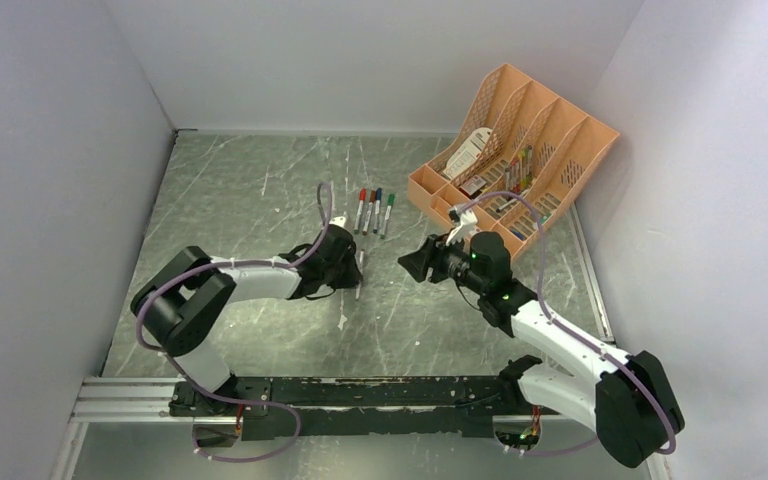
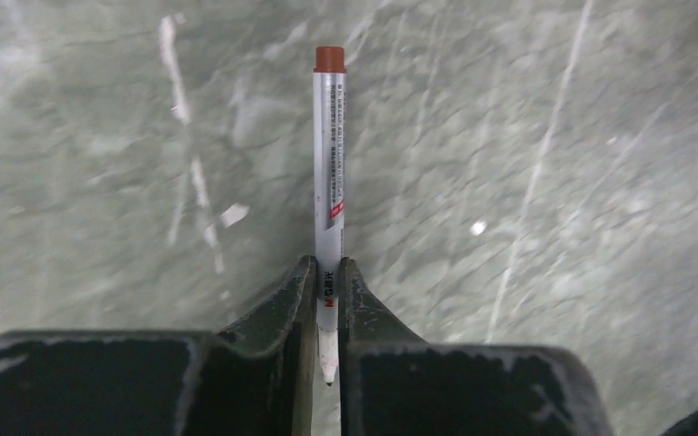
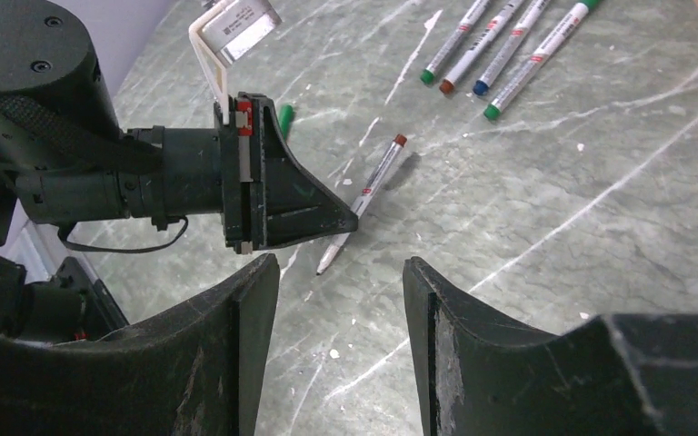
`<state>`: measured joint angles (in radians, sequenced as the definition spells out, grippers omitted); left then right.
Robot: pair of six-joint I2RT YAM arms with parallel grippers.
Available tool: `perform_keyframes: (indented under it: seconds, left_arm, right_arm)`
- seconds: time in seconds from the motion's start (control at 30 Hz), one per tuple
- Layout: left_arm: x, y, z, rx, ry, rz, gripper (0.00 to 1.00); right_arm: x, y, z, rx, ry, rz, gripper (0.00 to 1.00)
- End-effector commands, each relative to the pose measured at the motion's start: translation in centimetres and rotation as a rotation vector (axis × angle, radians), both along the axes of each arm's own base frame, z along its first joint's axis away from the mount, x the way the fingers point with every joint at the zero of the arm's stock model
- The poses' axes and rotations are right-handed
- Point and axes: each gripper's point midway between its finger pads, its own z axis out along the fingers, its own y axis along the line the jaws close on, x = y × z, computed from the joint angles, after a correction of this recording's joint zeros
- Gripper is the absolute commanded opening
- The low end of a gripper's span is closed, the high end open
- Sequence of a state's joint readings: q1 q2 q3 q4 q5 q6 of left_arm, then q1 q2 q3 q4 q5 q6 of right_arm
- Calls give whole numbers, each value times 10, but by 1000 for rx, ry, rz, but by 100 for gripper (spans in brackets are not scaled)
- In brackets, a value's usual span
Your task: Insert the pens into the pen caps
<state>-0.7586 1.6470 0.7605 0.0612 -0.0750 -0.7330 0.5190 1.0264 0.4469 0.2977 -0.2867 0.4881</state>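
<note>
My left gripper (image 2: 328, 272) is shut on a thin whitish-grey pen (image 2: 330, 154). The pen's brown-red end points away from the wrist and its bare tip lies back between the fingers. From above, that gripper (image 1: 356, 263) sits at the table's middle with the pen (image 1: 360, 282) sticking out toward the near edge. In the right wrist view the pen (image 3: 377, 186) slants low over the table, pinched by the left gripper (image 3: 353, 218). My right gripper (image 3: 341, 272) is open and empty, facing it from a short way to the right (image 1: 407, 266). A small green cap (image 3: 285, 118) lies behind the left gripper.
Several more pens (image 1: 374, 211) lie side by side in a row just beyond the grippers, also seen in the right wrist view (image 3: 500, 54). An orange organiser (image 1: 545, 140) with bunched coloured pens stands at the back right. White walls enclose the green marbled table (image 1: 250, 190).
</note>
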Motion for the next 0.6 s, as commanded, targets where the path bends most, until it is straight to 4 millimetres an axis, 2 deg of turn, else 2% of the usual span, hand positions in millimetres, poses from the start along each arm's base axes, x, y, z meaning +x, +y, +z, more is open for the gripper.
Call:
perform_keyframes:
  seconds: [0.0, 0.1, 0.17, 0.23, 0.4, 0.5, 0.57]
  left_arm:
    - [7, -39, 8, -173, 7, 46, 21]
    - [10, -44, 14, -177, -20, 59, 36]
    - [13, -47, 21, -176, -42, 47, 50]
    - [15, -48, 30, -166, -60, 32, 55]
    - [23, -39, 60, -132, -147, 35, 57]
    - [31, -21, 77, -46, -228, 46, 57]
    - [41, -2, 82, 39, -273, 66, 57]
  right_arm:
    - [-3, -12, -14, -55, 28, -45, 53]
    - [-4, -15, -28, -94, 66, -56, 54]
    - [-5, -15, -40, -130, 96, -56, 55]
    - [-5, -12, -54, -173, 122, -54, 56]
    - [0, 2, -77, -272, 135, -55, 56]
    - [5, 13, -90, -353, 137, -47, 57]
    - [8, 22, -96, -387, 132, -43, 57]
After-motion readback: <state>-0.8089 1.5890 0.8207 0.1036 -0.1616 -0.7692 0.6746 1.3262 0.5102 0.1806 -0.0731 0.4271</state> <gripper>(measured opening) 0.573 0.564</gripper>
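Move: Already pinched in the left fingers near its nib, the brown-ended pen has its middle about 2 cm ahead of that hand. The bare spot it goes to is some 3 cm ahead and 2 cm to the right, just below. The row of capped pens lies 14 cm ahead and 3 cm right; the loose green cap 10 cm left and 3 cm ahead. From the right hand the pen is about 9 cm left, 3 cm ahead and 14 cm below. Letting go of the pen, the left fingers spread while that hand slides about 4 cm to the right, close over the table; it then climbs some 5 cm off the pen, easing slightly forward. Meanwhile the open right hand drops about 10 cm towards the pen's nib end, its left side dipping and its fingers tipping further down, some 20 degrees in all. ##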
